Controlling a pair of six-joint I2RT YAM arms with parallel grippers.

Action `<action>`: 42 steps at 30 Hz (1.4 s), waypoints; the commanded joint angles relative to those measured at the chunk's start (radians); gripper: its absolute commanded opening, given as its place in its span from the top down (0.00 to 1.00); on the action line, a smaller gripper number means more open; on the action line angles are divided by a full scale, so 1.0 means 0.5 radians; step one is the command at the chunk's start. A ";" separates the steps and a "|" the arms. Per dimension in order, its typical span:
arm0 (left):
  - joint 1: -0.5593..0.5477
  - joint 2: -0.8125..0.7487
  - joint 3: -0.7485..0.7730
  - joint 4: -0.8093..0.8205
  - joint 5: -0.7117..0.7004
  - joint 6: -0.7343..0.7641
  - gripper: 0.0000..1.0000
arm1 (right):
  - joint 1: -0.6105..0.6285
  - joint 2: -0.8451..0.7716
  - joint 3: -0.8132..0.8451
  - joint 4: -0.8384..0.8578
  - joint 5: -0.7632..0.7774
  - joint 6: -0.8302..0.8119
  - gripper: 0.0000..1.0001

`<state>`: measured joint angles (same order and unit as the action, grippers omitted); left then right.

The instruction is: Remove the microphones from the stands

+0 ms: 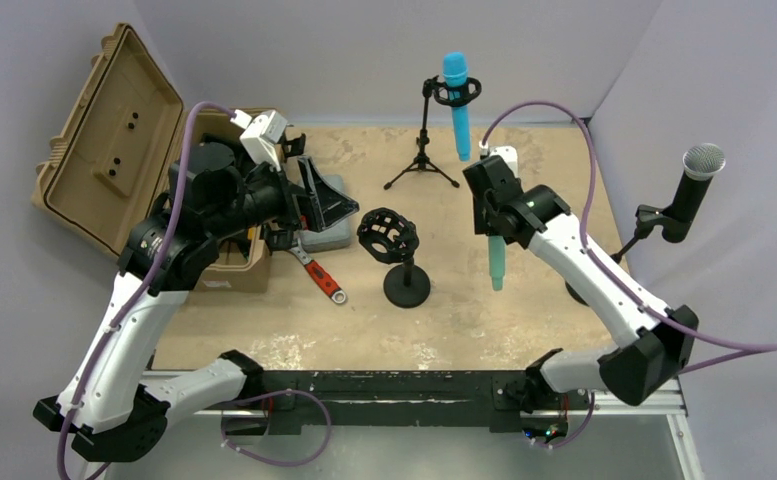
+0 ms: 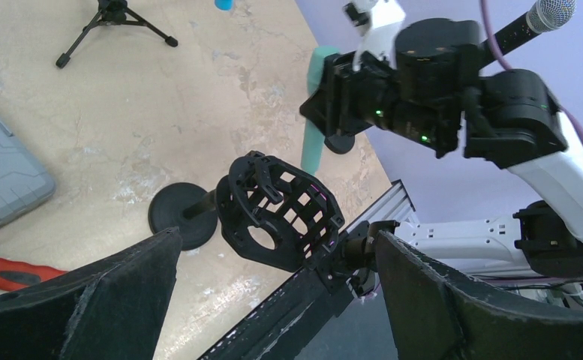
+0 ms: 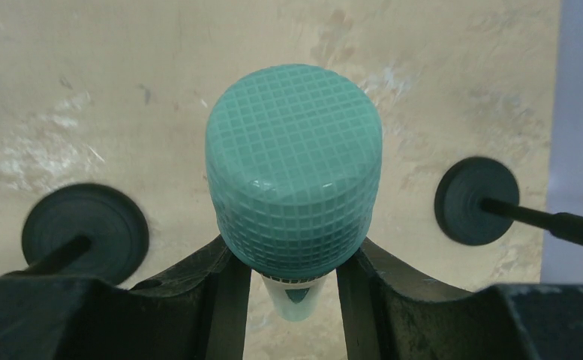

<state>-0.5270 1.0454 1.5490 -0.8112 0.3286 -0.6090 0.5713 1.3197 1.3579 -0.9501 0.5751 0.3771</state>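
A teal microphone (image 1: 497,262) hangs upright, head up, in my right gripper (image 1: 492,228), to the right of the black shock-mount stand (image 1: 388,236) and apart from it. The stand's cage is empty and its round base (image 1: 407,289) sits mid-table. In the right wrist view the fingers (image 3: 224,289) close on the body just under the gridded head (image 3: 294,199). My left gripper (image 1: 311,203) is open and empty, to the left of the stand. In the left wrist view the cage (image 2: 280,214) shows between its spread fingers (image 2: 123,292).
A blue microphone (image 1: 456,100) sits on a tripod at the back. A black microphone with a silver grille (image 1: 694,190) is on a stand at the right, its base (image 3: 477,200) near the teal one. An open tan case (image 1: 104,130), a grey box (image 1: 329,236) and a red-handled wrench (image 1: 319,275) lie left.
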 commanded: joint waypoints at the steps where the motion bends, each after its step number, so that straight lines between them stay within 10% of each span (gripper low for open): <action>1: -0.012 -0.019 0.070 0.001 -0.001 0.011 0.02 | -0.126 0.045 -0.101 -0.043 -0.416 -0.027 1.00; 24: -0.009 -0.012 0.018 0.049 0.018 0.000 0.02 | -0.084 0.355 -0.689 0.189 -0.737 0.206 1.00; 42: -0.011 -0.013 -0.009 0.053 0.020 -0.010 0.03 | -0.082 0.470 -0.869 0.430 -0.873 0.246 0.72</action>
<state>-0.5270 1.0451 1.5444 -0.8234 0.3294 -0.6098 0.5293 1.5513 0.9401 -0.7769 0.1558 0.4824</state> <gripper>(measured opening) 0.975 0.386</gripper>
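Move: The green microphone is already off its stand, gripped by the right hand; the bare tabletop it is lowered towards lies about 10 cm back, 3 cm left and 23 cm below that hand. The empty stand's round base stands roughly 8 cm back and 16 cm left of the hand, the black microphone's base some 8 cm back and 19 cm right, both about 23 cm below. From the left hand that bare spot is level ahead, about 22 cm right and 41 cm down. The green microphone is carried down by the right hand about 20 cm, fast at first and then slowing, drawing back some 7 cm and slightly left towards the bare table between the two round bases. Meanwhile the wrist tips about 35 degrees until the fingers point almost straight down, swinging the microphone's tail back towards the arms; the fingers keep their hold. ##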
